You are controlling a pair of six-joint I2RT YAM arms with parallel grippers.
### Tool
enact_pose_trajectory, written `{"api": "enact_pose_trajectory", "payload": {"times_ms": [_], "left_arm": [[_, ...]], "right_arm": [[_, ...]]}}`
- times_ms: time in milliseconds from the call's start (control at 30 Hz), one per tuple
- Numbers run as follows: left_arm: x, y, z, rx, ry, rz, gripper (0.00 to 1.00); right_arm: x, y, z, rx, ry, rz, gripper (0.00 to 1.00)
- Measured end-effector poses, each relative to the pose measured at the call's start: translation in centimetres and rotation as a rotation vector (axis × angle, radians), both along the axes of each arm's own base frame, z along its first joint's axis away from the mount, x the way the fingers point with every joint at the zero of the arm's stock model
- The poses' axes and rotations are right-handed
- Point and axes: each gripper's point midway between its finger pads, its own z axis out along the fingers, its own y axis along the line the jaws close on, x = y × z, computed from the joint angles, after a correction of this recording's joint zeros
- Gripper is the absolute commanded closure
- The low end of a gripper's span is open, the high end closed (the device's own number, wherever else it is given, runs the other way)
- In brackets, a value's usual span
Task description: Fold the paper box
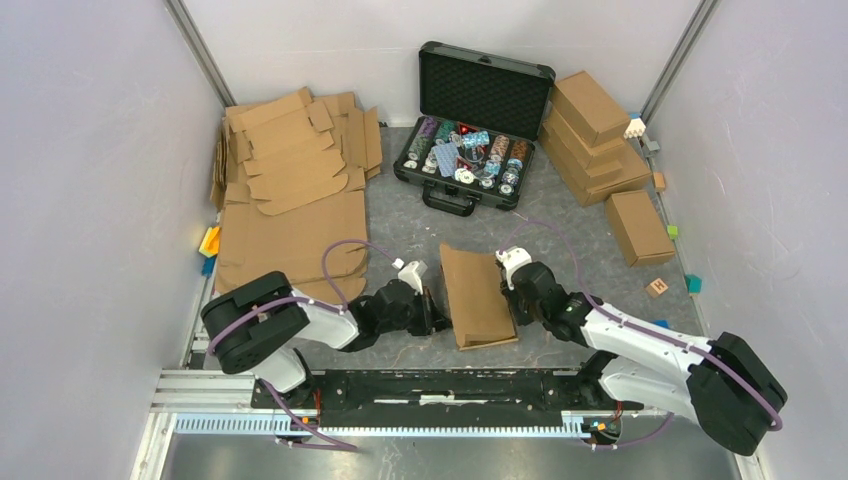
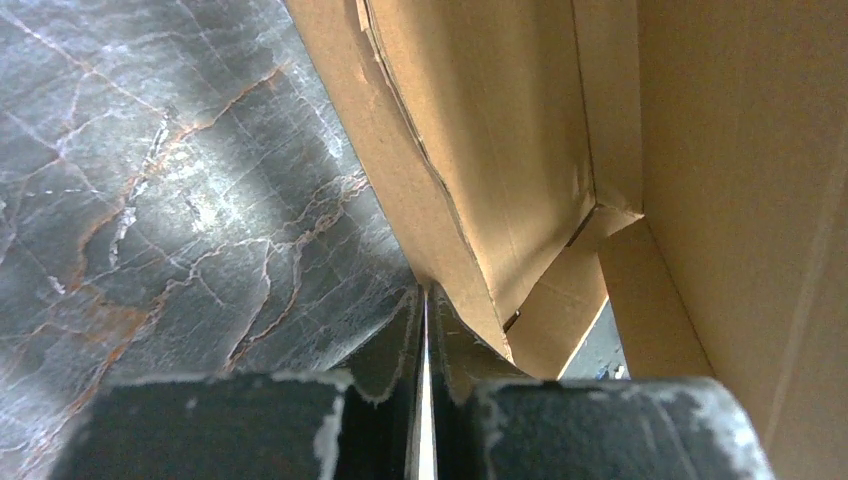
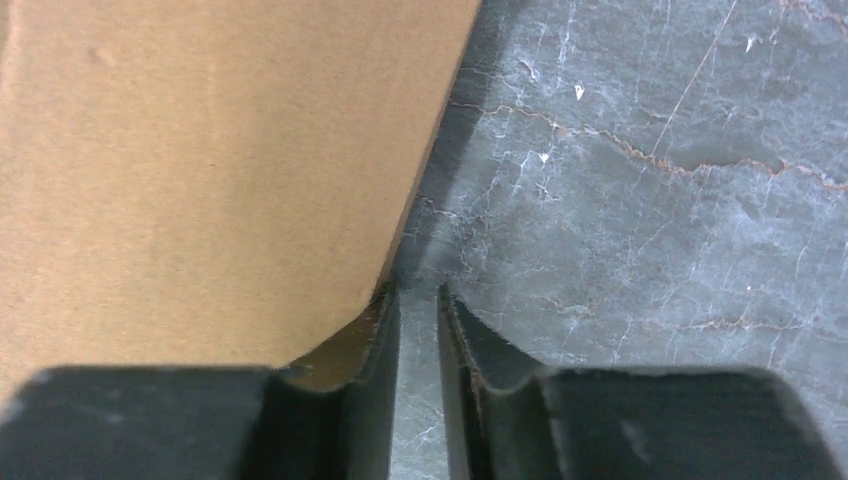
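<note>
The paper box (image 1: 478, 295) is a brown cardboard piece, partly folded, lying on the grey marbled table between my two grippers. My left gripper (image 1: 437, 305) is at its left side. In the left wrist view the jaws (image 2: 424, 295) are shut with only a sliver of light between them, and the box's folded wall and corner flap (image 2: 500, 150) rise just to their right. My right gripper (image 1: 513, 290) is at the box's right side. Its jaws (image 3: 418, 290) stand slightly apart with bare table showing between them, and the box panel (image 3: 200, 170) lies against the outside of the left finger.
A stack of flat cardboard blanks (image 1: 295, 190) lies at the back left. An open black case of poker chips (image 1: 470, 140) stands at the back centre. Finished brown boxes (image 1: 590, 130) are piled at the back right, with one more box (image 1: 638, 226) nearer. Small blocks (image 1: 657, 287) are scattered at the right.
</note>
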Motion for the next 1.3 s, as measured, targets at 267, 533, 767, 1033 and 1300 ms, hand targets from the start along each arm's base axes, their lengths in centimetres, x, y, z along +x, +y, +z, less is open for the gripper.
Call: {"api": "enact_pose_trajectory", "payload": {"times_ms": [267, 533, 767, 1033, 1300], "left_arm": [[-0.2, 0.7, 0.0, 0.013, -0.006, 0.003, 0.89], [-0.2, 1.2, 0.0, 0.017, -0.015, 0.016, 0.89], [-0.2, 1.5, 0.0, 0.019, -0.019, 0.025, 0.89], [0.0, 1.9, 0.0, 0.027, -0.025, 0.040, 0.89], [0.1, 2.8, 1.0, 0.007, -0.046, 0.057, 0.89]], "right_arm": [[0.7, -0.9, 1.5, -0.054, -0.029, -0.024, 0.38], [2.0, -1.2, 4.9, 0.010, -0.141, -0.098, 0.09], [2.3, -0.8, 5.2, 0.057, -0.134, -0.121, 0.02], [2.6, -0.5, 4.5, 0.103, -0.104, -0.149, 0.02], [3.0, -4.3, 3.3, -0.070, -0.132, -0.291, 0.02]]}}
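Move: Against the paper box's right side wall rest the right fingers; its middle lies about 5 cm ahead and 9 cm left of that hand, nearly level. From the left hand, by the opposite wall, the box's middle is some 7 cm ahead and 7 cm right. A small brown carton stands roughly 22 cm ahead and 29 cm right of the right hand, and the wooden block about 8 cm ahead and 33 cm right. Opening wide from nearly shut, the right hand leaves the box's right wall, rising about 5 cm and easing forward, then sinks a little as it swings right, turning clockwise some 15 degrees, to end clear of the box. The left hand, fingers staying almost closed, backs about 3 cm to the left beside the left wall and lifts slightly at the end. ##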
